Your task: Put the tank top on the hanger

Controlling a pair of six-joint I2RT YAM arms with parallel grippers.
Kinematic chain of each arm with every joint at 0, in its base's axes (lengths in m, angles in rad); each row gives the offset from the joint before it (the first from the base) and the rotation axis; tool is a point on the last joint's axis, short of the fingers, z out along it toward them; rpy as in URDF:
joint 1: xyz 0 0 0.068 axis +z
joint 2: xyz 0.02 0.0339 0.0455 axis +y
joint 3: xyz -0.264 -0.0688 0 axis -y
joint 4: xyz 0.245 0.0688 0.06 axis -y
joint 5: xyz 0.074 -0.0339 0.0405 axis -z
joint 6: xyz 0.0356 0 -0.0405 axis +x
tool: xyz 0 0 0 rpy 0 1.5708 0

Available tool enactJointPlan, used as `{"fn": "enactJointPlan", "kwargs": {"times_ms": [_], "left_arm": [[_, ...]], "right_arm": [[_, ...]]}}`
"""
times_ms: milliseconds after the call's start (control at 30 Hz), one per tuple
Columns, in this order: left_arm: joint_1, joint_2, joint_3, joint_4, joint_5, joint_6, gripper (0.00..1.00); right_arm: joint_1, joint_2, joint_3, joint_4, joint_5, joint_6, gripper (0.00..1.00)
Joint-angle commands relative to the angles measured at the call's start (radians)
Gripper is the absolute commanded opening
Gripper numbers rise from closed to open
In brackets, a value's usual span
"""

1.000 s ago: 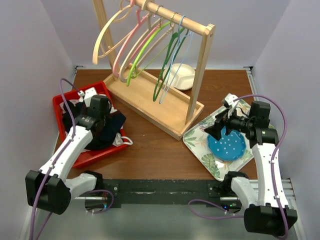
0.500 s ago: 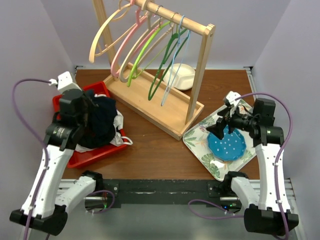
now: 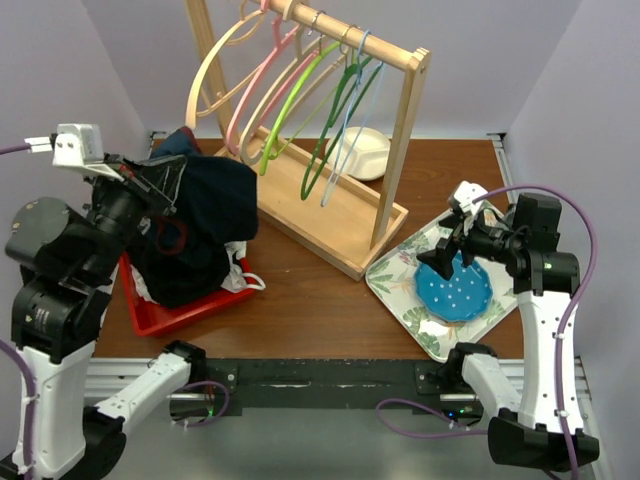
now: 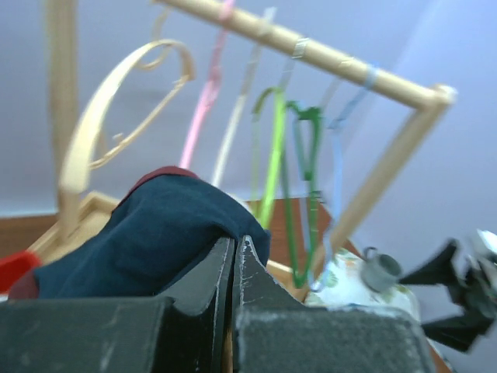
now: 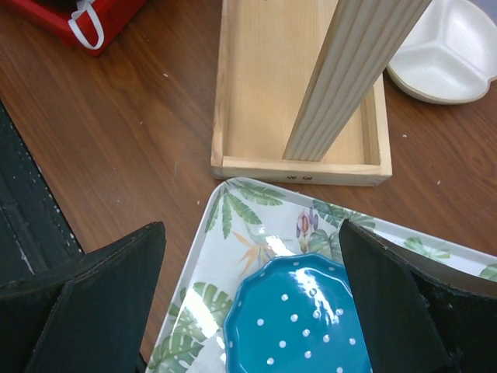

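Note:
The dark navy tank top (image 3: 215, 195) with red trim hangs from my left gripper (image 3: 152, 182), lifted high above the red bin, its lower end still draped into the bin. In the left wrist view the gripper (image 4: 234, 247) is shut, with the navy tank top (image 4: 155, 233) bunched over the tips. The light-blue hanger (image 3: 352, 105) hangs near the right end of the wooden rail, beside a dark green one; the left wrist view shows the hanger (image 4: 336, 167) ahead and to the right. My right gripper (image 3: 450, 252) (image 5: 250, 233) is open and empty above a teal plate.
The wooden rack (image 3: 330, 215) stands mid-table with cream, pink, lime and dark green hangers (image 3: 330, 140). A red bin (image 3: 170, 312) at left holds dark clothes and a white cloth (image 3: 240, 275). A white dish (image 3: 368, 152) sits behind the rack. The teal dotted plate (image 3: 455, 292) rests on a leaf-patterned tray (image 3: 400, 290).
My left gripper shut on the tank top in the bin and rose up and to the left, pulling the garment up with it. The right arm has hardly moved.

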Motion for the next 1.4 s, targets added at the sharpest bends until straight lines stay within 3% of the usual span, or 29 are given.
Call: {"fn": "enactJointPlan", "kwargs": {"times_ms": [0, 367, 467, 567, 967, 1067, 1200, 1367], "left_arm": [[-0.066, 0.028, 0.102, 0.125, 0.214, 0.046, 0.00], [-0.146, 0.078, 0.055, 0.277, 0.573, -0.014, 0.00], [-0.154, 0.084, -0.008, 0.346, 0.656, -0.059, 0.00], [-0.155, 0.086, -0.165, 0.456, 0.734, -0.123, 0.00], [-0.189, 0.074, -0.428, 0.550, 0.685, -0.070, 0.00], [-0.204, 0.069, -0.493, 0.501, 0.703, -0.040, 0.00], [-0.227, 0.038, -0.592, 0.438, 0.736, -0.030, 0.00], [-0.232, -0.038, -0.730, 0.328, 0.734, -0.026, 0.00]], "right_arm": [[-0.005, 0.008, 0.037, -0.020, 0.002, -0.047, 0.99], [-0.003, 0.019, 0.014, -0.010, -0.005, -0.049, 0.98], [-0.005, 0.024, 0.008, -0.011, -0.013, -0.055, 0.99], [-0.005, 0.022, -0.006, -0.014, -0.033, -0.076, 0.99], [0.017, 0.082, -0.056, -0.170, -0.122, -0.312, 0.99], [0.072, 0.099, -0.087, -0.186, -0.107, -0.369, 0.99], [0.280, 0.103, -0.157, -0.117, -0.015, -0.337, 0.99], [0.376, 0.145, -0.205, -0.079, 0.022, -0.398, 0.99]]}}
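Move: The left hand, still pinching the tank top, is bound for the clear table before the rack, about 19 cm right, 6 cm back and 48 cm below. From it the rack base is some 20 cm ahead and 18 cm right, the red bin 4 cm ahead and 11 cm left, both about 46 cm below. The right hand has the tank top some 38 cm left, level fore and aft, 10 cm higher; the blue plate is 3 cm back and 9 cm right, the right post's foot 8 cm ahead and 7 cm left, both 26 cm below. Sweeping right and slightly back, away from the bin, the left hand first rises some 5 cm, then sinks well over 20 cm in front of the rack, turning clockwise about 50 degrees with the tank top still pinched. The right hand mostly waits, then late on goes down, left and back towards the tank top, fingers open, turning counter-clockwise. ##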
